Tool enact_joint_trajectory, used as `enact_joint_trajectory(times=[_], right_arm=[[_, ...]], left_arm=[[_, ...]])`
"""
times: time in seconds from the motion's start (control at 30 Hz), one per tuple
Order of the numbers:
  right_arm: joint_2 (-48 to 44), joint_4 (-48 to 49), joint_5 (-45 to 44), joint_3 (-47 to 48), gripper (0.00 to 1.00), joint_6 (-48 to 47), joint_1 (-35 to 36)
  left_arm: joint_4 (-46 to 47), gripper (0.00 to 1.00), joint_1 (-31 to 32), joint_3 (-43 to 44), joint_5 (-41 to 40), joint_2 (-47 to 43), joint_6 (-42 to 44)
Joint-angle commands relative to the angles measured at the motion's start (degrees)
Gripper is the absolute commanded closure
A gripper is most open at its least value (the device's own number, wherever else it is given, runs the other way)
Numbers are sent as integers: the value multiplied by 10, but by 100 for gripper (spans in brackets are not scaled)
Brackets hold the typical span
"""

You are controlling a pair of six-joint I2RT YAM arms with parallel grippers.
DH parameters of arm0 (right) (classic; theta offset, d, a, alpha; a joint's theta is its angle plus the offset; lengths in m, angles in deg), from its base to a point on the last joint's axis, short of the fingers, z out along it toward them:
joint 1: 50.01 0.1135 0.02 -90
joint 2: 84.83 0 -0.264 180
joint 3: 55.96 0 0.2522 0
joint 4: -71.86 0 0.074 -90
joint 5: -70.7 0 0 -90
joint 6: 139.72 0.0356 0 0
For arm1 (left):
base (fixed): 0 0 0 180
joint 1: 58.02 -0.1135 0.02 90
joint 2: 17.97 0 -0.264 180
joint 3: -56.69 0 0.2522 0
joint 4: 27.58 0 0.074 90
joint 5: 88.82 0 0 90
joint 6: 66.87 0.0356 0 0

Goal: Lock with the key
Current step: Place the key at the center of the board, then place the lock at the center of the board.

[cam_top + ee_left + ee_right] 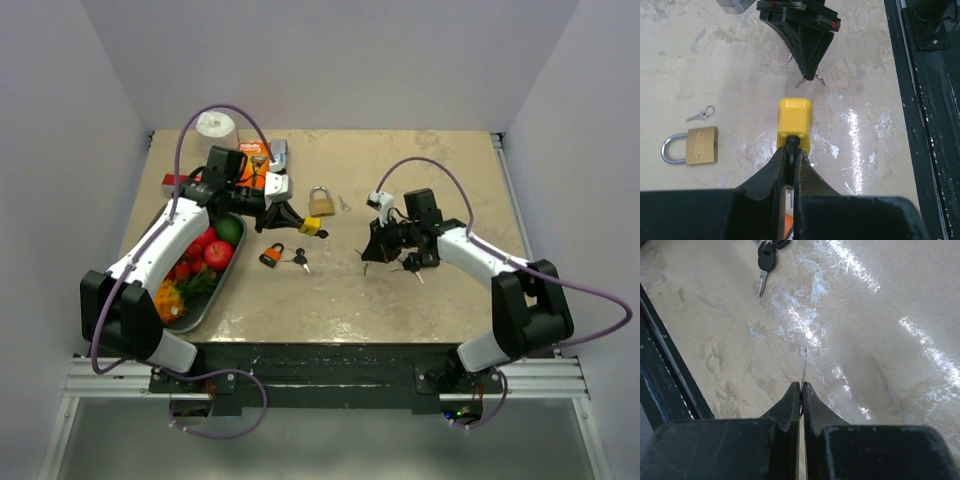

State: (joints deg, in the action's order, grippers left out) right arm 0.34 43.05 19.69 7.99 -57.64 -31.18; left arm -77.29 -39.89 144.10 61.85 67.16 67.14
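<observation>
My left gripper [297,222] is shut on the black shackle of a yellow padlock [311,227] and holds it well above the table. In the left wrist view the padlock's yellow body [794,124] sticks out beyond the closed gripper [789,156]. My right gripper [372,248] is to its right, tips facing it, apart from it. It is shut on a thin metal key, seen edge-on in the right wrist view [803,367] beyond the closed gripper [801,390]. The right gripper also shows in the left wrist view [807,40].
A brass padlock [321,203] with a small key [343,204] lies behind the yellow one. An orange padlock [271,256] with black keys [297,261] lies in front. More black-headed keys [766,257] lie near the right gripper. A fruit tray [222,290] is at the left.
</observation>
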Motion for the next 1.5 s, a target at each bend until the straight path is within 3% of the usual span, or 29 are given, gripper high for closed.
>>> enact_joint_trajectory(times=[0.0,0.33,0.73,0.77,0.83,0.87,0.93,0.97,1.07,1.27,1.47], right_arm=[[45,83,-8,3,100,97,9],[141,102,-20,31,100,123,13],[153,76,-90,68,100,94,5],[154,73,-92,71,96,89,5],[156,64,-90,74,80,82,4],[155,61,-90,77,59,82,4],[140,54,-85,79,44,62,4],[128,50,-80,80,31,48,4],[60,42,-46,79,15,-12,4],[-118,49,35,47,4,-209,6],[-219,-2,93,29,1,-410,21]], left_arm=[[44,100,2,-19,10,-36,-16],[54,100,9,-39,-7,-49,-27],[26,100,10,-46,-7,-46,5],[23,100,10,-45,-7,-44,9],[14,100,12,-44,-6,-41,17],[12,100,12,-43,-5,-40,18],[10,100,12,-37,4,-36,11],[9,100,12,-26,9,-33,4],[-21,100,12,15,45,-15,-4],[-123,100,14,124,126,30,21],[-357,100,20,248,190,101,181]])
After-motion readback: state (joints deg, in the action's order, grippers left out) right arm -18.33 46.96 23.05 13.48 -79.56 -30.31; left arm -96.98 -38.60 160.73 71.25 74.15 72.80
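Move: The right hand holds the silver key pair; its place at the board's centre lies about 5 cm ahead, 2 cm left and 8 cm below. The orange padlock's black-headed keys lie roughly 5 cm ahead and 15 cm left of this hand, the brass padlock 19 cm ahead and 10 left, the brass padlock's key 19 ahead and 5 left. From the left hand, still gripping the yellow padlock, that place is some 4 cm ahead, 11 right and 22 below. Right hand sinks about 7 cm, eases forward, releases the key, rises some 20 cm; left hand late lifts padlock. ##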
